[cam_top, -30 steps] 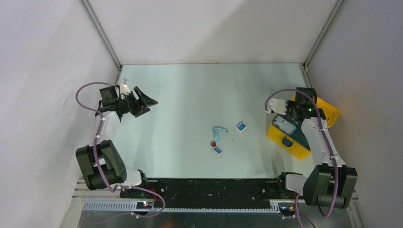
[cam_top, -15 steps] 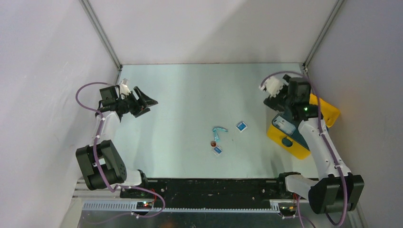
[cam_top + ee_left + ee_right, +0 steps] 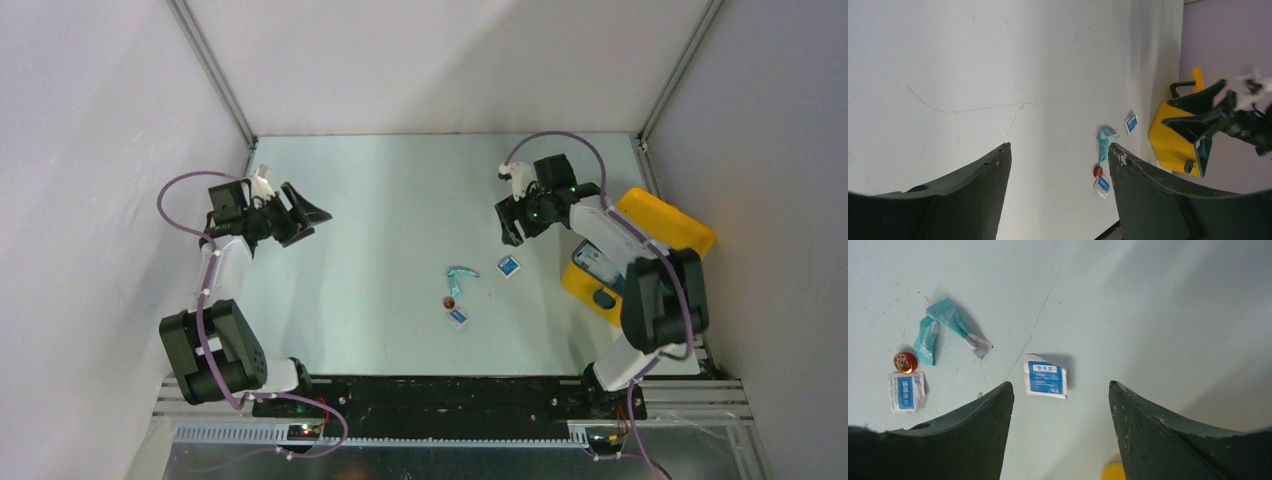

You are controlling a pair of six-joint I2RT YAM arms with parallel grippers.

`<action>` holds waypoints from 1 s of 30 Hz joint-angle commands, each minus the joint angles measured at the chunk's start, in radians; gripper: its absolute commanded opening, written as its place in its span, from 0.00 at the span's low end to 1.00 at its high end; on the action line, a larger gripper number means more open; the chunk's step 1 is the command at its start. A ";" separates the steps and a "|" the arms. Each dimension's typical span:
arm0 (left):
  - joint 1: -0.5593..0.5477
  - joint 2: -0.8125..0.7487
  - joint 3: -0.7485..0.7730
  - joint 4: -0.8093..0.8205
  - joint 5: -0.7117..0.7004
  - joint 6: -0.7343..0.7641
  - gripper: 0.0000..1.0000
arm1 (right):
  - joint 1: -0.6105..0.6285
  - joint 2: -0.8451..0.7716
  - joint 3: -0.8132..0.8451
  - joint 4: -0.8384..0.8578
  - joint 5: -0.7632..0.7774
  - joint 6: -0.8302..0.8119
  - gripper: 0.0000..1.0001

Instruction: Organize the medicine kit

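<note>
The yellow medicine kit [image 3: 640,300] with a dark teal latch stands at the table's right edge, and it also shows in the left wrist view [image 3: 1173,140]. My right gripper [image 3: 509,228] hangs open and empty left of the kit, above a white-and-blue packet [image 3: 509,266] [image 3: 1045,380]. A crumpled teal wrapper [image 3: 461,273] [image 3: 948,322], a small red cap [image 3: 449,301] [image 3: 905,361] and a second packet [image 3: 459,317] [image 3: 907,391] lie mid-table. My left gripper [image 3: 312,222] is open and empty at the far left, pointing right.
Grey walls enclose the table on the left, back and right. The kit's raised lid [image 3: 668,222] leans toward the right wall. A thin scratch [image 3: 968,107] crosses the table surface. Both arm bases sit on the black rail [image 3: 450,395] at the near edge.
My right arm has swung left, from over the kit to above the packet on the table. Its jaws, narrow a second ago, now stand open. The left arm has not moved.
</note>
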 commanded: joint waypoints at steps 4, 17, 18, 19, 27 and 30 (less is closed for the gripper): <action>-0.008 -0.074 0.020 -0.024 -0.009 0.079 0.76 | -0.053 0.185 0.008 0.007 -0.086 0.266 0.73; -0.006 -0.046 0.032 -0.036 -0.003 0.075 0.76 | -0.070 0.312 0.026 -0.082 -0.172 0.241 0.50; -0.007 -0.044 0.031 -0.036 -0.003 0.075 0.76 | -0.071 0.316 0.027 -0.087 -0.174 0.241 0.50; -0.007 -0.044 0.031 -0.036 -0.002 0.076 0.76 | -0.071 0.322 0.026 -0.095 -0.175 0.240 0.50; -0.007 -0.042 0.030 -0.035 -0.004 0.075 0.76 | -0.060 0.326 0.026 -0.107 -0.178 0.234 0.40; -0.007 -0.050 0.029 -0.035 -0.007 0.076 0.76 | -0.053 0.318 0.026 -0.107 -0.165 0.221 0.27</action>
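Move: The blue-and-white packet lies about 11 cm below the open right hand, some 5 cm back and 2 cm to its left. From that packet, the teal wrapper is about 10 cm left and 3 cm nearer the base, the red-brown cap 12 cm left and 9 cm nearer, and the second packet 11 cm left and 12 cm nearer. From the left hand, the first packet lies about 35 cm to the right, 3 cm back and 15 cm below. Onto the blue-and-white packet's corner nearest the yellow box the right hand sinks about 10 cm, fast at first, then eases back some 3 cm close over the table. Its fingers tip some 30 degrees steeper with a slight clockwise turn, and close to about half their opening, one finger over the packet and the other at its edge. ##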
